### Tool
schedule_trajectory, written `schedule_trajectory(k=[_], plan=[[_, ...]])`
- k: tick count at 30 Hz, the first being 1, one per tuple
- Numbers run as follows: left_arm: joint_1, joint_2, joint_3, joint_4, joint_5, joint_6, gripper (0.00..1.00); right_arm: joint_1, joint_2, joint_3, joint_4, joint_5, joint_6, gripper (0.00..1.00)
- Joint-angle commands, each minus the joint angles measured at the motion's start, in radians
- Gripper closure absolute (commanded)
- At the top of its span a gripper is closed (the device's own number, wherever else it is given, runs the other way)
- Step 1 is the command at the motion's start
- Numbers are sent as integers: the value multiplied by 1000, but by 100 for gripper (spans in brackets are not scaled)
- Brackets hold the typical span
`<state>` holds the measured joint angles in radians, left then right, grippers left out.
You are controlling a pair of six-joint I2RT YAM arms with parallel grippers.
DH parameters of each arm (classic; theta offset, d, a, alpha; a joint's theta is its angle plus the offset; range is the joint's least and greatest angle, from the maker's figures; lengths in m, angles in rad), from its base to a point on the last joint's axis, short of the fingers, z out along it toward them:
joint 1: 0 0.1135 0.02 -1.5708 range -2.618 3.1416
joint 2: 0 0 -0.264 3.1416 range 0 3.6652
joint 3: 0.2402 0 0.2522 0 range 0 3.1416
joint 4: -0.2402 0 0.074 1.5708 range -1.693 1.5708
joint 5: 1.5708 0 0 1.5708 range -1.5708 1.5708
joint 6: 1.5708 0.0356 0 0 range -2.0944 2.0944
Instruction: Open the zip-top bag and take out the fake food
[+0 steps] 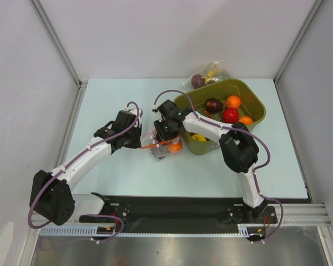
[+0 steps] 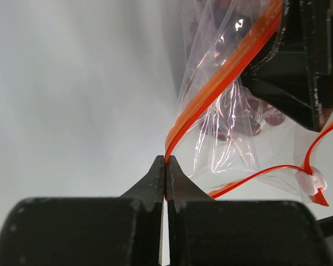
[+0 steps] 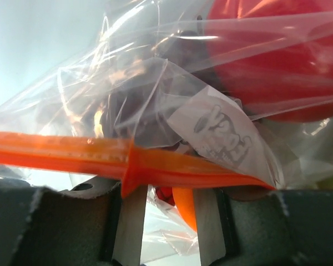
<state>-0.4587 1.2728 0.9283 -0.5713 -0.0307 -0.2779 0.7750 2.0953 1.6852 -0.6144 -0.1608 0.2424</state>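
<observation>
The zip-top bag [image 1: 162, 148] lies just left of the green bin, stretched between both grippers. My left gripper [image 1: 140, 139] is shut on the end of its red-orange zip strip [image 2: 222, 83], the jaws [image 2: 166, 160] pinched flat on it. A white slider [image 2: 311, 180] hangs on the strip's other side. My right gripper [image 1: 165, 134] is down over the bag from the right. Its fingers [image 3: 127, 221] stand partly apart with bag plastic and an orange piece [image 3: 184, 208] between them, and the strip [image 3: 155, 160] crosses their tips. Fake food shows inside the bag: a red fruit [image 3: 277, 72] and dark ones [image 2: 233, 124].
An olive-green bin [image 1: 255, 100] at the back right holds a dark maroon fruit [image 1: 213, 105], a red apple [image 1: 230, 115], orange fruits [image 1: 233, 101] and a yellow one [image 1: 198, 137]. Another clear bag [image 1: 211, 73] with fruit shapes lies behind the bin. White walls enclose the table.
</observation>
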Motion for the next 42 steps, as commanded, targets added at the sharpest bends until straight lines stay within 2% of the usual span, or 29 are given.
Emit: schedule_trajectory(k=[1, 4, 7, 8, 11, 13, 19, 23, 31, 36, 38, 39, 41, 42], plan=[[2, -3, 30, -7, -11, 13, 100, -5, 38, 16, 21, -28, -14, 60], [2, -3, 30, -6, -8, 17, 100, -11, 78, 28, 28, -37, -11, 60], [2, -6, 35, -10, -8, 23, 100, -14, 83, 36, 39, -23, -8, 73], [3, -6, 35, -13, -8, 26, 100, -14, 75, 37, 48, -17, -8, 82], [2, -9, 37, -15, -9, 32, 100, -8, 23, 39, 65, 3, -15, 96], [3, -9, 37, -13, -8, 36, 100, -5, -38, 36, 76, 12, -21, 100], [3, 29, 95, 13, 6, 34, 100, -3, -184, 54, 70, 4, -18, 100], [2, 69, 141, 27, 21, 32, 100, -3, -222, 62, 35, -8, -14, 100], [2, 120, 164, 31, 23, 48, 99, -14, -264, 64, 24, 6, -26, 100], [2, 94, 124, 27, 15, 52, 99, -85, -250, 54, 22, 12, -18, 100], [2, 79, 103, 37, 53, 57, 85, -94, -238, 57, 36, -3, -20, 100], [2, 57, 95, 60, 67, 55, 61, -97, -228, 64, 38, -23, -22, 100], [3, 33, 60, 99, 109, 43, 42, -95, -187, 90, 36, -45, -17, 100], [2, 8, 46, 138, 153, 30, 25, -97, -173, 97, 36, -69, -12, 100]])
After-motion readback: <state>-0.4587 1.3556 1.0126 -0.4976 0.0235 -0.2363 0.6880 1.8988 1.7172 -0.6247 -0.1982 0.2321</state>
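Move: The small dark red piece inside the bag lies right under the right hand's fingertips, roughly 2 cm lower. From that hand the orange fruit is some 3 cm back, 4 cm right and 3 cm down, and the bigger red fruit about 8 cm ahead, 6 cm right and 2 cm down. From the left hand, still pinching the bag's orange zip edge, the dark red piece is about 3 cm ahead, 8 cm right and 5 cm down. At the dark red piece in the bag's mouth, the right fingers sink about 1 cm, close fully, then rise straight up about 11 cm, ending with a short shift right and forward. The left hand, gripping the zip edge, goes about 4 cm forward and slightly right while rising nearly 3 cm, sinks a little, then opens wide and lets go of the edge. ##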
